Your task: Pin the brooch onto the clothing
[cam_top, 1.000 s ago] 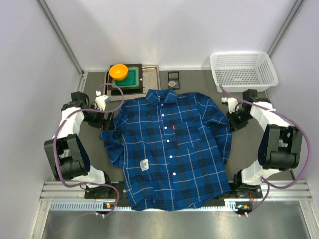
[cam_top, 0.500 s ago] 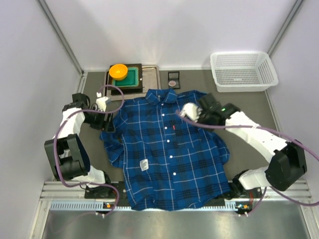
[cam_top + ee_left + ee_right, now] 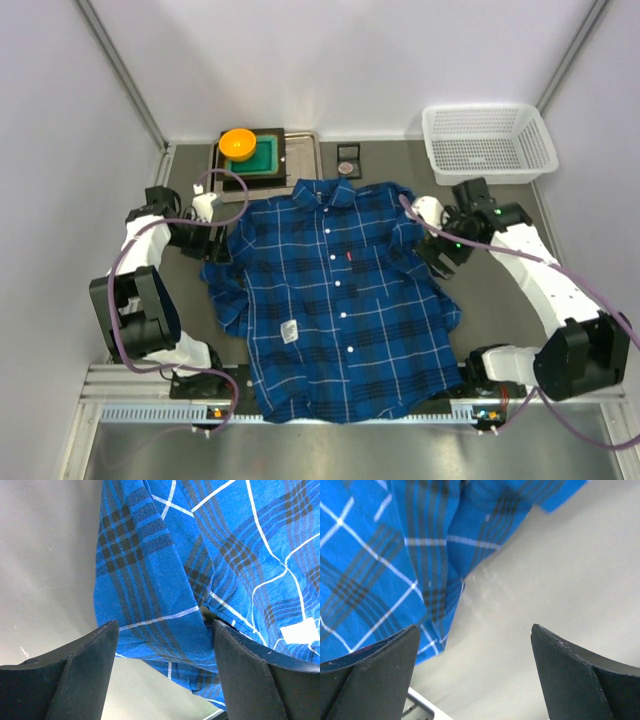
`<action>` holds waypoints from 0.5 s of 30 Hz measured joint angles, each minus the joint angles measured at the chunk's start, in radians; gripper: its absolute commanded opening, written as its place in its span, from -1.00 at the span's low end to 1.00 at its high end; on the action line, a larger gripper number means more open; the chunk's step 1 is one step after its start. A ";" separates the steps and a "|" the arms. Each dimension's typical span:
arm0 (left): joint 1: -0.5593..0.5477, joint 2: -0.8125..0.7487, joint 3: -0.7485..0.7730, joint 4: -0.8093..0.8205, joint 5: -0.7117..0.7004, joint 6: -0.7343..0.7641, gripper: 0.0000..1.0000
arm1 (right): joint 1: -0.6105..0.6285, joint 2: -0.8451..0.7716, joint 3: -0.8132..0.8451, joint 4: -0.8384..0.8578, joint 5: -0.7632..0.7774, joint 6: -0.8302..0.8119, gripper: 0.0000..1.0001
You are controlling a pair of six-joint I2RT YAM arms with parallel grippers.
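Observation:
The clothing (image 3: pixel 340 290), a blue plaid shirt, lies spread face up on the table with its collar at the far end. The brooch (image 3: pixel 346 168), a small dull disc, sits in a little dark case just beyond the collar, away from both grippers. My left gripper (image 3: pixel 214 252) hovers at the shirt's left sleeve. In the left wrist view it (image 3: pixel 164 630) stands open, with folded sleeve cloth (image 3: pixel 150 580) below the gap. My right gripper (image 3: pixel 436 256) is at the shirt's right sleeve edge. In the right wrist view it (image 3: pixel 475 630) is open over bare table, the cloth (image 3: pixel 380 555) by its left finger.
An orange round dish (image 3: pixel 238 143) rests on a green block (image 3: pixel 262 155) on a tray (image 3: pixel 303 150) at the back left. A white mesh basket (image 3: pixel 488 142) stands at the back right. Grey walls close in on both sides.
My right arm swung in over the shirt's chest, then drew back to the right sleeve edge, and its gripper opened. The left arm has hardly moved.

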 measured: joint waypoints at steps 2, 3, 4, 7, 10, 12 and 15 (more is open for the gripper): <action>0.000 0.008 0.004 0.003 0.004 -0.003 0.61 | -0.061 -0.038 -0.048 -0.018 -0.026 -0.040 0.77; 0.000 0.013 0.006 0.003 0.008 -0.005 0.61 | -0.070 -0.049 -0.079 -0.031 -0.040 -0.057 0.75; 0.000 0.017 0.008 0.003 0.011 -0.006 0.62 | -0.072 -0.054 -0.108 -0.040 -0.048 -0.070 0.74; 0.000 0.026 0.008 0.008 0.014 -0.010 0.63 | -0.072 -0.042 -0.204 -0.069 -0.076 -0.105 0.58; 0.000 0.028 0.008 0.010 0.014 -0.010 0.63 | -0.072 -0.009 -0.263 -0.063 -0.076 -0.119 0.14; 0.000 0.028 0.008 0.010 0.014 -0.010 0.63 | -0.074 0.023 -0.294 -0.028 -0.048 -0.121 -0.40; 0.000 0.028 0.010 0.011 0.014 -0.010 0.63 | -0.095 0.068 -0.318 0.019 0.004 -0.131 -1.00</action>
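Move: My open right hand hangs above the sleeve on the shirt's right side. The lower sleeve near the cuff, where I will pinch, lies about 8 cm back, 4 cm to the right and 11 cm below. From that hand, the red tag is some 4 cm ahead and 19 cm left, while the hem's right corner is 21 cm back and 3 cm right. From my left hand, that sleeve end is roughly 50 cm right, 10 cm back and 6 cm lower. I sink my right hand about 10 cm while drawing it some 7 cm back and 5 cm right, down onto the lower sleeve near the cuff, the fingertips tucking back towards my base by nearly 20 degrees. The fingers stay wide at first, then close most of the way on the way down and pinch a fold of the sleeve between their tips. ##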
